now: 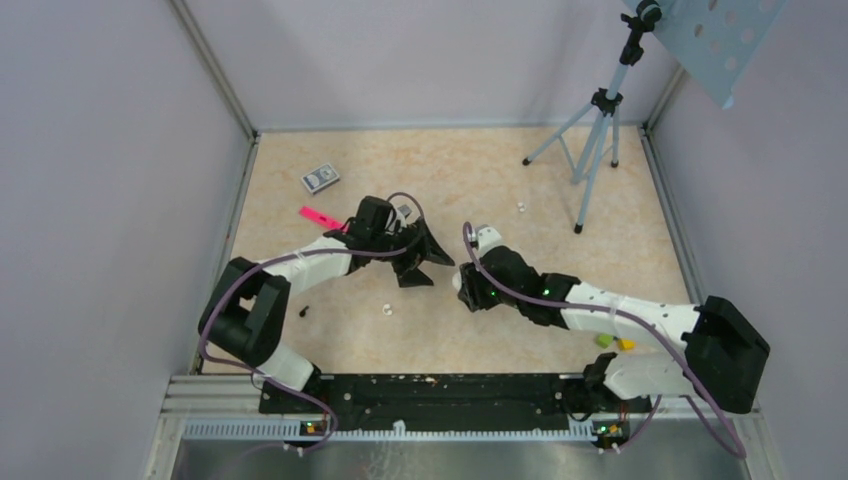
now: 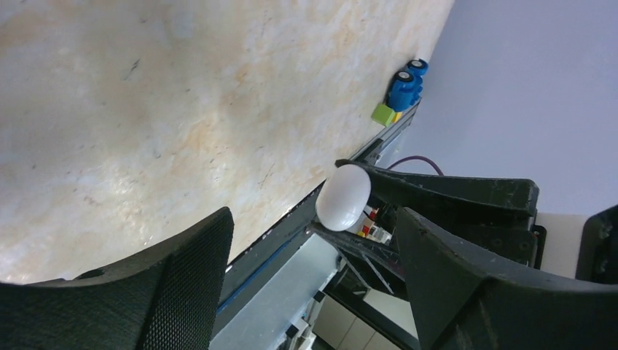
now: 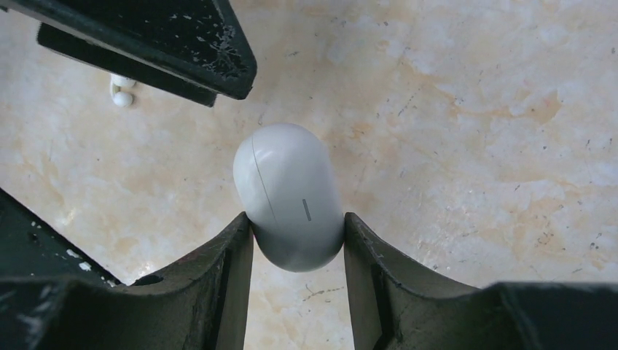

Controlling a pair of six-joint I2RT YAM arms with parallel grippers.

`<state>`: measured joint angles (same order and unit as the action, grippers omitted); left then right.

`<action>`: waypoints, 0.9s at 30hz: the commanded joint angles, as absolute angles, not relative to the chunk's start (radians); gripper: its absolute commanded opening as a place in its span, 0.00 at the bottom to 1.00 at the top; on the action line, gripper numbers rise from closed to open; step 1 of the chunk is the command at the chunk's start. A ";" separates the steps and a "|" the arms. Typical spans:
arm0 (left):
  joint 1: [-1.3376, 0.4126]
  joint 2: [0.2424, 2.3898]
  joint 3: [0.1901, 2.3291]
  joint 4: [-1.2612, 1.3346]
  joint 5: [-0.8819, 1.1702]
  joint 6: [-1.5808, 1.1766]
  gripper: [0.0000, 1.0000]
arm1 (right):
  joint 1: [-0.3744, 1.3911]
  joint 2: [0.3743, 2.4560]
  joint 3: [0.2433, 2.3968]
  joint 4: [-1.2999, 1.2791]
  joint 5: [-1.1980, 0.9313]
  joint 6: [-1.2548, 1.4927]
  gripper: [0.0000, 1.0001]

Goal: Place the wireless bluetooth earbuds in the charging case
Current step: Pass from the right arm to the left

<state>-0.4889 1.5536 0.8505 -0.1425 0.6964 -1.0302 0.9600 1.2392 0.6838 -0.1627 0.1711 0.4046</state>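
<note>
My right gripper (image 1: 464, 287) (image 3: 297, 227) is shut on a white pill-shaped charging case (image 3: 290, 195) with its lid closed; a seam and a small slit show on its shell. It hangs well above the tabletop. My left gripper (image 1: 424, 262) (image 2: 313, 220) is open and empty, right beside the case (image 2: 344, 197), its fingers (image 2: 182, 277) apart from it. One white earbud (image 1: 386, 309) (image 3: 122, 92) lies on the table near the left gripper, partly hidden in the right wrist view. Another earbud (image 1: 521, 207) lies farther back, near the tripod.
A tripod (image 1: 596, 150) stands at the back right. A small patterned box (image 1: 320, 178) and a pink strip (image 1: 318, 215) lie at the back left. Yellow and green blocks (image 1: 615, 342) and a blue toy (image 2: 405, 84) sit by the right arm. Walls enclose three sides.
</note>
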 commanded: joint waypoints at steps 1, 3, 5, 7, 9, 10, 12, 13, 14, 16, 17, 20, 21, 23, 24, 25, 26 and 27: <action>-0.509 1.520 0.824 0.029 0.729 -1.026 0.86 | 0.968 1.180 0.657 -0.087 0.149 0.442 0.30; -0.513 1.516 0.819 0.050 0.754 -1.006 0.84 | 0.968 1.173 0.655 -0.084 0.149 0.452 0.30; -0.515 1.508 0.812 0.070 0.786 -0.969 0.84 | 0.967 1.173 0.660 -0.087 0.157 0.455 0.30; -0.515 1.501 0.809 0.070 0.818 -0.925 0.83 | 0.968 1.174 0.670 -0.093 0.159 0.460 0.30; -0.515 1.497 0.814 0.049 0.836 -0.874 0.82 | 0.967 1.169 0.673 -0.085 0.147 0.469 0.30; -0.515 1.496 0.813 0.039 0.850 -0.854 0.82 | 0.967 1.165 0.673 -0.082 0.144 0.475 0.30; -0.515 1.492 0.808 0.036 0.863 -0.829 0.82 | 0.967 1.163 0.671 -0.074 0.139 0.486 0.31; -0.515 1.486 0.802 0.043 0.870 -0.825 0.82 | 0.967 1.164 0.669 -0.070 0.135 0.491 0.31; -0.514 1.480 0.791 0.059 0.876 -0.823 0.82 | 0.968 1.166 0.669 -0.067 0.130 0.496 0.31; -0.515 1.475 0.777 0.088 0.892 -0.818 0.82 | 0.965 1.169 0.669 -0.058 0.118 0.505 0.31; -0.515 1.479 0.777 0.087 0.898 -0.810 0.82 | 0.966 1.170 0.669 -0.052 0.111 0.509 0.31; -0.515 1.500 0.785 0.094 0.915 -0.806 0.78 | 0.965 1.177 0.678 -0.052 0.112 0.512 0.31; -0.517 1.509 0.789 0.099 0.922 -0.810 0.76 | 0.965 1.180 0.683 -0.058 0.115 0.513 0.31; -0.518 1.530 0.803 0.112 0.936 -0.817 0.73 | 0.966 1.185 0.691 -0.060 0.114 0.512 0.31; -0.522 1.539 0.810 0.118 0.942 -0.819 0.70 | 0.965 1.187 0.694 -0.060 0.114 0.511 0.31; -0.525 1.547 0.816 0.126 0.948 -0.823 0.68 | 0.965 1.189 0.697 -0.062 0.114 0.508 0.31; -0.528 1.553 0.820 0.132 0.952 -0.829 0.65 | 0.966 1.191 0.700 -0.062 0.114 0.510 0.31; -0.531 1.561 0.828 0.131 0.953 -0.832 0.63 | 0.966 1.192 0.701 -0.062 0.115 0.509 0.31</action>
<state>-0.5167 1.5307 0.7864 0.0662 0.9081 -0.8387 0.9600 1.1954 0.6609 -0.0990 0.1184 0.5011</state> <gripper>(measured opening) 0.667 0.436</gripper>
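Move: The white charging case, held in the right hand, stands about 5 cm to the left hand's right and 2 cm back, roughly level. Beneath the left hand's height by some 10 cm, the earbuds lie about 11 cm to its left and 7 cm back, and the small black box about 5 cm left and 9 cm ahead. The left gripper, which the right hand brings the case to, is about 6 cm left and 3 cm ahead of the right hand, level. No firm touch shows yet: the open left fingers come around the free end of the case, the hand drawing back about 3 cm, rising 2 and edging right, while it turns clockwise and tips its fingers up by some 15 degrees each, then starts to close. The right hand keeps its pinch and eases the case up and left, about 1.5 cm each. ##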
